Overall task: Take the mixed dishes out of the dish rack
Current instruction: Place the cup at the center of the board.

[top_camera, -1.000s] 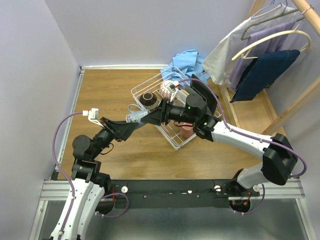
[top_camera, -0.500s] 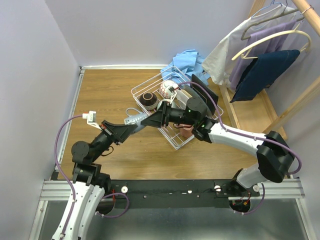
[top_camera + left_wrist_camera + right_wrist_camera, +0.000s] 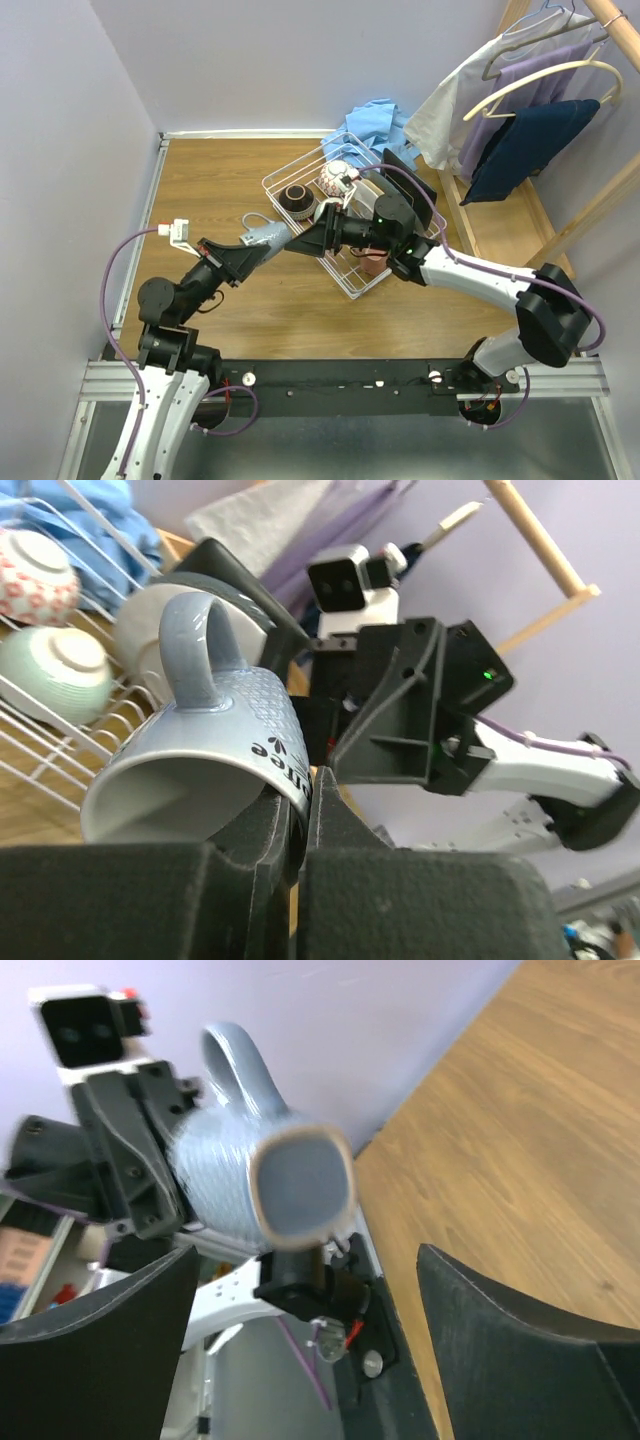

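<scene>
A grey handled cup hangs above the wooden table, just left of the dish rack. My left gripper is shut on its rim; in the left wrist view the cup has its wall pinched between the pads at my left gripper. My right gripper faces it, open, and in its own view the cup's base hangs free between the spread fingers. In the rack sit a brown bowl, a patterned bowl, a pale green bowl, a black square plate and an orange-red cup.
A blue cloth lies behind the rack. A wooden clothes rack with hung garments stands at the right. Walls close in the table's left and far edges.
My left gripper has shut on the grey cup's rim. My right gripper has opened and let go of the cup, which has shifted slightly left of the rack.
</scene>
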`<state>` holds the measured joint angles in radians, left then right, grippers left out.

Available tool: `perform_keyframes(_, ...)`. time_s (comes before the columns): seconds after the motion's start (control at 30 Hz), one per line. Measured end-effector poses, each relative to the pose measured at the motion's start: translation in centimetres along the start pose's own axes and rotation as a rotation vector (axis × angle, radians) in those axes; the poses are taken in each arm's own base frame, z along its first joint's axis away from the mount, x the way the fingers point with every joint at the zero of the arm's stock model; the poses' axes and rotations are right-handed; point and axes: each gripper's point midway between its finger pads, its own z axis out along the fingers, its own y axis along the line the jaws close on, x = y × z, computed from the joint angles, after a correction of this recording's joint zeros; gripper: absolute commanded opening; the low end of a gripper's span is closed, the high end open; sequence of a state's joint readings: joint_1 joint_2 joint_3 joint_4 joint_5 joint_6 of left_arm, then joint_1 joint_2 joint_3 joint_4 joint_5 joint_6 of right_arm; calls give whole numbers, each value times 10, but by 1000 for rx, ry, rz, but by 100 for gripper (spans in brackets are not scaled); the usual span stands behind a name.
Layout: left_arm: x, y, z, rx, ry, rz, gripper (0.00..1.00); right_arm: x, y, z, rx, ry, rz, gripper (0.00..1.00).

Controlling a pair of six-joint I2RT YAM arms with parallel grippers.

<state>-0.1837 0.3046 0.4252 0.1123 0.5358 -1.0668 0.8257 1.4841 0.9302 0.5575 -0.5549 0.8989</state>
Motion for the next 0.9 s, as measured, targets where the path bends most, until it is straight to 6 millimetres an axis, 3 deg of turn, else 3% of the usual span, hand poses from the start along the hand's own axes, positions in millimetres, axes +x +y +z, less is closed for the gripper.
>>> perform_keyframes(0.17,-14,11,4,-129,-1,80,0,-3,-9,-18,130,6,-60,100)
perform_keyframes(0.33,-40,40,12,-367,23,202,0,-18,-4,-41,258,1,-178,100)
perform_keyframes(0.47,-56,79,12,-601,99,302,0,-23,-9,-66,388,26,-265,100)
perform_keyframes(0.67,-71,159,14,-959,307,427,0,-19,-26,-98,557,101,-347,100)
perform_keyframes(0.9,-86,231,19,-1185,529,499,0,-14,-42,-124,681,181,-424,100)
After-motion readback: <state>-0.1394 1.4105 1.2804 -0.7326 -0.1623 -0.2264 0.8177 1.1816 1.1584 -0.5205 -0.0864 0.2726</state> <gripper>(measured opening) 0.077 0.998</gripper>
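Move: The open patch of board that the cup-holding left hand makes for lies about 20 cm ahead of it, 14 cm to its left and 30 cm below. The dark bowl in the rack is some 30 cm ahead of that hand, 4 cm right and 25 cm lower; the green bowl about 26 cm ahead and 13 cm right, equally low. From the empty right hand the pink mug sits roughly 12 cm ahead, 17 cm right and 22 cm below. Carrying the grey-blue cup by its pinched rim, the left hand sweeps about 18 cm forward and 13 cm left, sinking some 12 cm in the later half towards the open board, while the wrist swings the fingers from nearly level to slanting steeply down. The right hand, fingers open, withdraws about 13 cm right towards the pink mug and tips downward. ##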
